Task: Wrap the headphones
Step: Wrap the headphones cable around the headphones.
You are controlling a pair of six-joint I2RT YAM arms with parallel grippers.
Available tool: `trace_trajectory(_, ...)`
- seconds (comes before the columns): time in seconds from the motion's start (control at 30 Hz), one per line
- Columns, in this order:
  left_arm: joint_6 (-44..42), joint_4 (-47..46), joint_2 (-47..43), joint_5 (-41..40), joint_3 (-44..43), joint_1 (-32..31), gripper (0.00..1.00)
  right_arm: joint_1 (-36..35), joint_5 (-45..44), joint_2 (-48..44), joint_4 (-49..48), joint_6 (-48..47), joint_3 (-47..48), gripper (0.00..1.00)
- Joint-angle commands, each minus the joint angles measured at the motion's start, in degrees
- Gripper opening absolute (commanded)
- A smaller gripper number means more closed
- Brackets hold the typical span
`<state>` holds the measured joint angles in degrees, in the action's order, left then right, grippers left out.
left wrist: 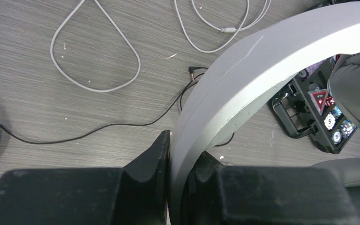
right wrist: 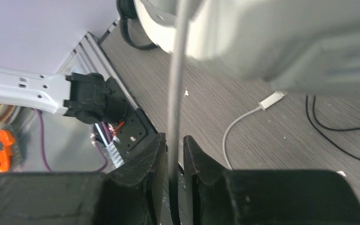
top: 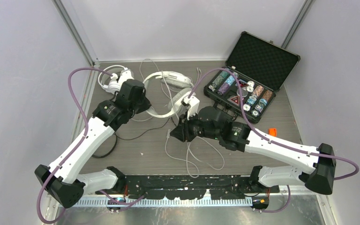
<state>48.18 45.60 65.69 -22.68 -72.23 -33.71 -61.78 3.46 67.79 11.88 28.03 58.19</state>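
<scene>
One white headset (top: 171, 77) is held up above mid-table, its headband (left wrist: 262, 56) clamped between the fingers of my left gripper (left wrist: 183, 145), which is shut on it. A grey padded cup (left wrist: 356, 89) shows at the right of the left wrist view. The headset's thin white cable (right wrist: 177, 70) drops from the cup (right wrist: 286, 37) and runs between the fingers of my right gripper (right wrist: 174, 138), which stand slightly open around it, small gaps on both sides. The rest of that cable lies in loops (top: 192, 159) near the front. A second white headset (top: 114, 77) lies behind my left gripper (top: 143, 105).
The open black case of poker chips (top: 248, 89) stands at the back right, close behind my right gripper (top: 176, 132). A black cable (left wrist: 98, 126) with its plug (left wrist: 192, 70) crosses the table. A black band (top: 107, 151) shows beside the left arm. A small orange object (top: 272, 131) lies at the right.
</scene>
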Motion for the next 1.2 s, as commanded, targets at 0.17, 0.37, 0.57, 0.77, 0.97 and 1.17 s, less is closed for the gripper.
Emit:
trace_trajectory(0.17,5.88,-4.71,-3.65,0.89,-5.4,0.78,0.0,-0.6,-3.29,-5.16,-8.94,-2.57,-9.99,0.28)
trace_trajectory(0.37,6.35,-3.75,-4.61,2.09,-7.26,0.77,0.0,-0.64,-6.65,-5.84,-9.81,-1.78,-12.96,0.28)
trace_trajectory(0.57,6.14,-4.8,-5.83,4.93,-8.16,0.79,0.0,-0.64,-12.05,-5.74,-10.02,0.0,-15.4,0.36)
trace_trajectory(0.77,6.11,-3.3,-5.4,6.18,-10.66,0.81,0.0,-0.57,-18.15,-6.05,-16.67,-0.32,-18.93,0.38)
trace_trajectory(0.97,5.44,-3.23,-5.65,5.17,-9.81,0.83,0.0,-0.6,-9.26,-6.93,-30.53,-6.19,-22.43,0.49)
trace_trajectory(1.17,4.66,-3.02,-4.87,4.79,-9.69,0.84,0.0,-0.69,-1.08,-7.77,-43.12,-10.26,-25.71,0.57)
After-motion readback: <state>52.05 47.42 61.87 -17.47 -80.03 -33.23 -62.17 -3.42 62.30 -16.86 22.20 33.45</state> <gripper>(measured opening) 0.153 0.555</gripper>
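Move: The right hand has the white cable between its fingers; the headphones it is to go around are about 14 cm ahead of it, 3 cm left and some 4 cm higher. About 22 cm below that hand, the USB plug lies 3 cm left and 1 cm ahead, the cable loops 9 cm back and 7 cm right. The left hand grips the headband, with the headphones' middle 4 cm ahead, 8 cm right and 2 cm above; the second headphones lie 12 cm ahead of it, 14 cm left and 22 cm below. The left hand keeps its pinch on the headband and lifts the headphones about 7 cm, easing back slightly and rolling some 10 degrees so that its right side comes up, then holds there. Meanwhile the right hand sinks about 8 cm away from the headphones with the cable between its fingers, drifting right and then a little forward, before turning back up and left for the last 2 or 3 cm while its fingers open to about half and the wrist rolls back the other way. ##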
